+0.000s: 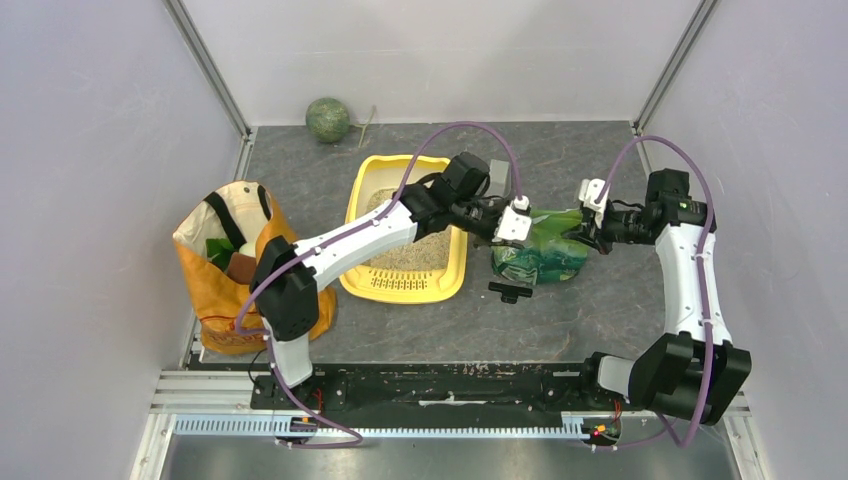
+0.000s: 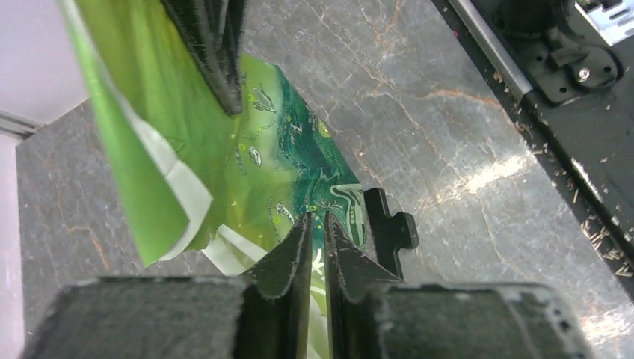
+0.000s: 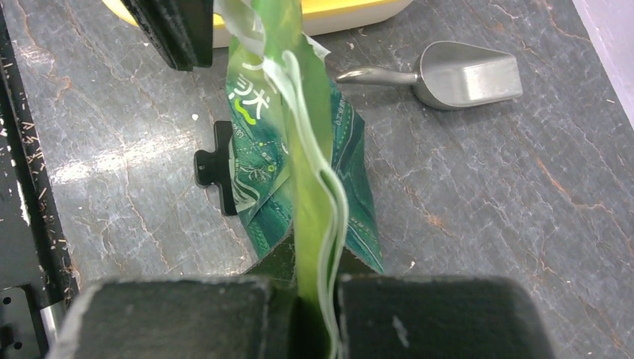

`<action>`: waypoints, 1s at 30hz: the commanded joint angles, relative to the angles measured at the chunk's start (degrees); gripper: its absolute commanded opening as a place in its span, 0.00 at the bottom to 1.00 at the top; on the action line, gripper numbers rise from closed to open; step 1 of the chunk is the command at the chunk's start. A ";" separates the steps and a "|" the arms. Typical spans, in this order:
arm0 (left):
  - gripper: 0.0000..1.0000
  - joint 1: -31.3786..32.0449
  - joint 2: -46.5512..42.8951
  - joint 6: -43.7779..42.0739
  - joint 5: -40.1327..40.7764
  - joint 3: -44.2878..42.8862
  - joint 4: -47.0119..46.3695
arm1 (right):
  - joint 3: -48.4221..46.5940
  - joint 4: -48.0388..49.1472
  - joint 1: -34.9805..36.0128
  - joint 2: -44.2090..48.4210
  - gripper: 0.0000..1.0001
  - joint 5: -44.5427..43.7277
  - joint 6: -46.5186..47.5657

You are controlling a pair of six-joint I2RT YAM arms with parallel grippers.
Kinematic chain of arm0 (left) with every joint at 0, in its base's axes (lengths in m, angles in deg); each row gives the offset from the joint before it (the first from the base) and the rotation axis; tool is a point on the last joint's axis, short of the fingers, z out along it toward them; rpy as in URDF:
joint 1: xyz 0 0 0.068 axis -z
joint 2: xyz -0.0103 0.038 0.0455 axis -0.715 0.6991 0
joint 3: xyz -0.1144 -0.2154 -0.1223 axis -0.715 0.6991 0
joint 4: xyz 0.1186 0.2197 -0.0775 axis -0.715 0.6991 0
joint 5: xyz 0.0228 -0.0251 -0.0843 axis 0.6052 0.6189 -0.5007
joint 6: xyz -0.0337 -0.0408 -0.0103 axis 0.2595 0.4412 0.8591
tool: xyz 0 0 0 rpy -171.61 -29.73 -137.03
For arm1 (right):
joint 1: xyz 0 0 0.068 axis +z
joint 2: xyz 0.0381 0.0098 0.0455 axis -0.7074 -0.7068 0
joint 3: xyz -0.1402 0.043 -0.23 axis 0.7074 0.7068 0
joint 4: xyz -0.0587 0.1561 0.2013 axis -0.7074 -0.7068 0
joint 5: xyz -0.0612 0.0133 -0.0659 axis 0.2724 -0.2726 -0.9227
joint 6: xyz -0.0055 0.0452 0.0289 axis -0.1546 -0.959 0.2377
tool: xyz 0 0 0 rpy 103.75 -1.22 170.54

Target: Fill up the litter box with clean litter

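Observation:
The yellow litter box (image 1: 372,190) lies mid-table with beige clean litter (image 1: 428,252) spread over its floor; its rim (image 3: 351,19) also shows in the right wrist view. Just to its right a glossy green bag (image 1: 545,252) is held up between both grippers. My left gripper (image 1: 514,222) reaches across the box. Its jaws are almost together (image 2: 318,221), with the bag's film (image 2: 284,157) in the thin slit. My right gripper (image 1: 590,215) is shut on the bag's folded top edge (image 3: 306,262), which runs upward as a light green strip (image 3: 299,134).
A black clip (image 1: 510,291) (image 2: 392,228) (image 3: 213,168) lies on the table just in front of the bag. A grey metal scoop (image 3: 463,75) lies beyond the bag. An orange shopping bag (image 1: 225,290) stands at the left and a green ball (image 1: 328,119) sits by the back wall.

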 commanded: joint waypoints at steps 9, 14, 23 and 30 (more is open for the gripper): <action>0.40 -2.80 -7.72 21.48 16.42 4.80 -12.83 | 1.09 -4.61 0.50 1.00 0.00 1.20 4.31; 0.46 -2.99 -7.03 21.36 17.22 5.25 -11.84 | 0.16 -4.83 0.41 0.99 0.00 1.58 3.79; 0.55 -2.23 -6.50 24.12 19.30 7.86 -13.04 | -0.63 -4.86 0.38 0.69 0.00 1.77 3.58; 0.56 -0.82 -5.96 24.55 20.87 9.01 -12.96 | -0.91 -4.91 0.40 0.32 0.00 1.92 3.40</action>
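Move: The left fingers are nearly shut at the near side of the litter bag's mouth; the bag's middle lies about 6 cm right, 3 cm back and 12 cm below that hand. The black clip is roughly 11 cm back and 1 cm right, the scoop some 11 cm ahead and 2 cm left, both about 19 cm below. The litter box is 22 cm left, 3 cm ahead and 17 cm below. From the right hand, the bag's middle is about 5 cm left, 4 cm back and 10 cm below. Bring the left gripper forward about 5 cm and 3 cm left, off the bag's mouth, opening the fingers to just over half. Rise some 4 cm on the way, then sink as far again, turning the hand nearly 30 degrees counter-clockwise. Keep the right fingers shut on the bag's top edge and hold it nearly still. ##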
